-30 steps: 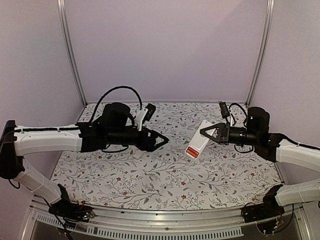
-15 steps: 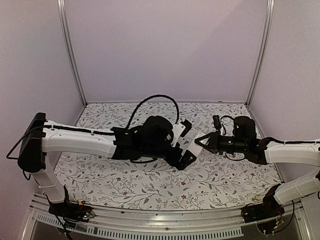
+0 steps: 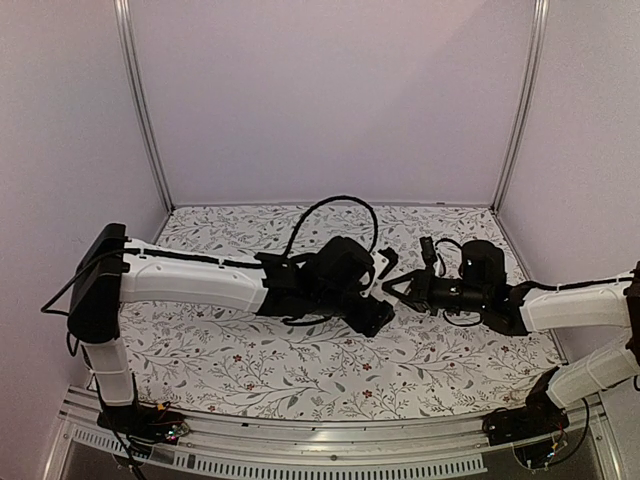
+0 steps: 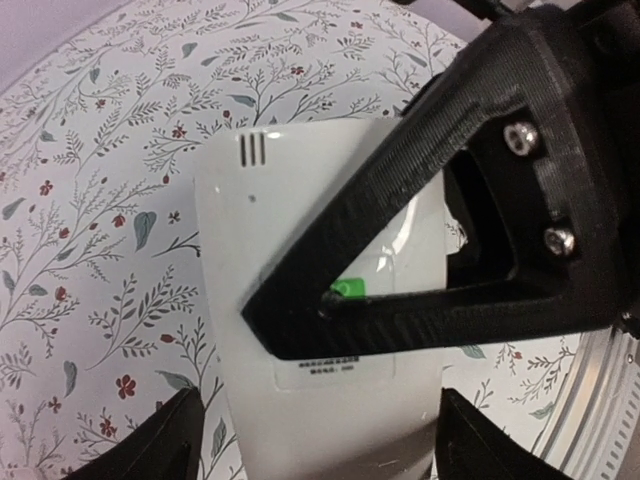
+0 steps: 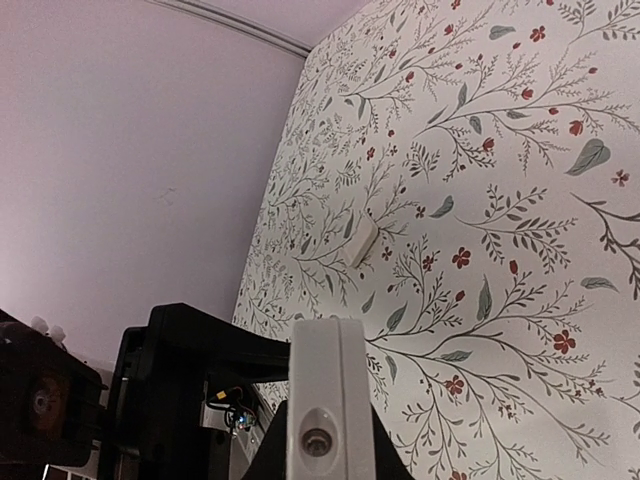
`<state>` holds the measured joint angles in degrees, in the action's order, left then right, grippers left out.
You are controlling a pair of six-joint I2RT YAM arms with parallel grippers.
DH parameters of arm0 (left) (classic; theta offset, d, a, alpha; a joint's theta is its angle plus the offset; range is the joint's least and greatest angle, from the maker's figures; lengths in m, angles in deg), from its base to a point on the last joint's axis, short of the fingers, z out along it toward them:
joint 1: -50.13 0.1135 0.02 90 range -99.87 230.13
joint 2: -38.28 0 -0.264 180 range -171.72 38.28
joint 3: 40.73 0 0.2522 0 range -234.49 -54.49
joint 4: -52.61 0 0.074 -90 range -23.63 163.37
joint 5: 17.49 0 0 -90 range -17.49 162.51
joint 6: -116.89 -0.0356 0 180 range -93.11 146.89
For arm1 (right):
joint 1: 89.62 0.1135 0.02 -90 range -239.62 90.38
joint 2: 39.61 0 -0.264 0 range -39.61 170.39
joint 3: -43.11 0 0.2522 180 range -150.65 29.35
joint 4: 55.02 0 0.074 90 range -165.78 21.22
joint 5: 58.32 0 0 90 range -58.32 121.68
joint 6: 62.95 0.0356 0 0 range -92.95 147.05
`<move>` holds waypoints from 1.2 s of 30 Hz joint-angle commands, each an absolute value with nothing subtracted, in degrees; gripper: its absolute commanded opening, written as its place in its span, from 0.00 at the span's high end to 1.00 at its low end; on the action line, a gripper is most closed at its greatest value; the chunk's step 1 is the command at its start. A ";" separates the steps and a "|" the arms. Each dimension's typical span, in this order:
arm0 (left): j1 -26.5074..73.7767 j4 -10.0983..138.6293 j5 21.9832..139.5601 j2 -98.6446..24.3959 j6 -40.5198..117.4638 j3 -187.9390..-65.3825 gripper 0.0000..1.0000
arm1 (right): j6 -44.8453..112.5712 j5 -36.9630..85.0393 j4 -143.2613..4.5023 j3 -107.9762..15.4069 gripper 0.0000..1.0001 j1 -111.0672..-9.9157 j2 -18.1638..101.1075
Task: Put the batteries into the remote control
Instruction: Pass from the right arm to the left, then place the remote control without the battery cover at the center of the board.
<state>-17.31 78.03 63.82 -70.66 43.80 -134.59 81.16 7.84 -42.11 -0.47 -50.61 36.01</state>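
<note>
The remote control (image 4: 320, 230) is a white handset held above the table, with a small green spot and a clear printed label on the face I see. My right gripper (image 3: 393, 288) is shut on it; one of its black fingers (image 4: 400, 200) crosses that face. In the right wrist view the remote (image 5: 325, 390) shows end-on, between that gripper's (image 5: 325, 445) fingers. My left gripper (image 4: 320, 440) is open, with a finger on either side of the remote's near end. The left finger stands slightly clear of it. In the top view the left gripper (image 3: 372, 312) meets the right one at mid-table. The batteries are out of view.
A small flat white piece (image 5: 362, 242) lies on the floral tablecloth (image 3: 250, 350). The left arm (image 3: 200, 285) stretches across the table's middle. Lilac walls and metal posts (image 3: 140, 110) close in the back and sides.
The left arm swung right across the table until its jaws came around the remote. The right gripper carried the remote left and lower, toward the centre.
</note>
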 commanded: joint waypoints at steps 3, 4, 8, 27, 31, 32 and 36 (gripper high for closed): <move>-17.06 80.15 64.66 -72.54 43.11 -136.51 0.29 | 82.64 8.13 -38.11 0.38 0.93 -49.96 36.36; -16.82 79.98 65.26 -72.55 43.30 -136.50 0.32 | 82.68 8.12 -37.99 0.49 0.92 -49.93 36.41; -16.02 79.34 67.13 -71.79 42.20 -135.45 0.47 | 82.51 7.86 -37.98 0.96 0.85 -50.06 36.44; -11.39 108.14 77.77 -83.47 16.51 -145.31 0.56 | 74.11 7.45 -65.44 7.29 0.06 -67.09 14.67; -11.40 112.98 78.74 -87.98 14.13 -150.55 0.57 | 72.10 6.23 -66.98 7.34 0.05 -67.92 12.30; -11.39 113.49 78.83 -88.88 13.59 -151.65 0.57 | 71.80 6.20 -67.21 7.37 0.05 -67.97 12.11; -11.47 117.20 78.36 -92.20 11.31 -155.53 0.55 | 70.92 6.17 -67.03 7.55 0.05 -67.95 11.81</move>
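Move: The remote control, still gripped by the right fingers, sits between the left hand's open fingers. Its middle is about 2 cm ahead, 3 cm right and 2 cm above the left hand point. From the right hand, it is some 1 cm back, 1 cm left and 2 cm below. The small white cover lies on the table, roughly 7 cm ahead, 20 cm left and 14 cm below the left hand. Left fingers pinch the remote, right opens and retreats about 11 cm right; left lowers it 12 cm, turning clockwise. ##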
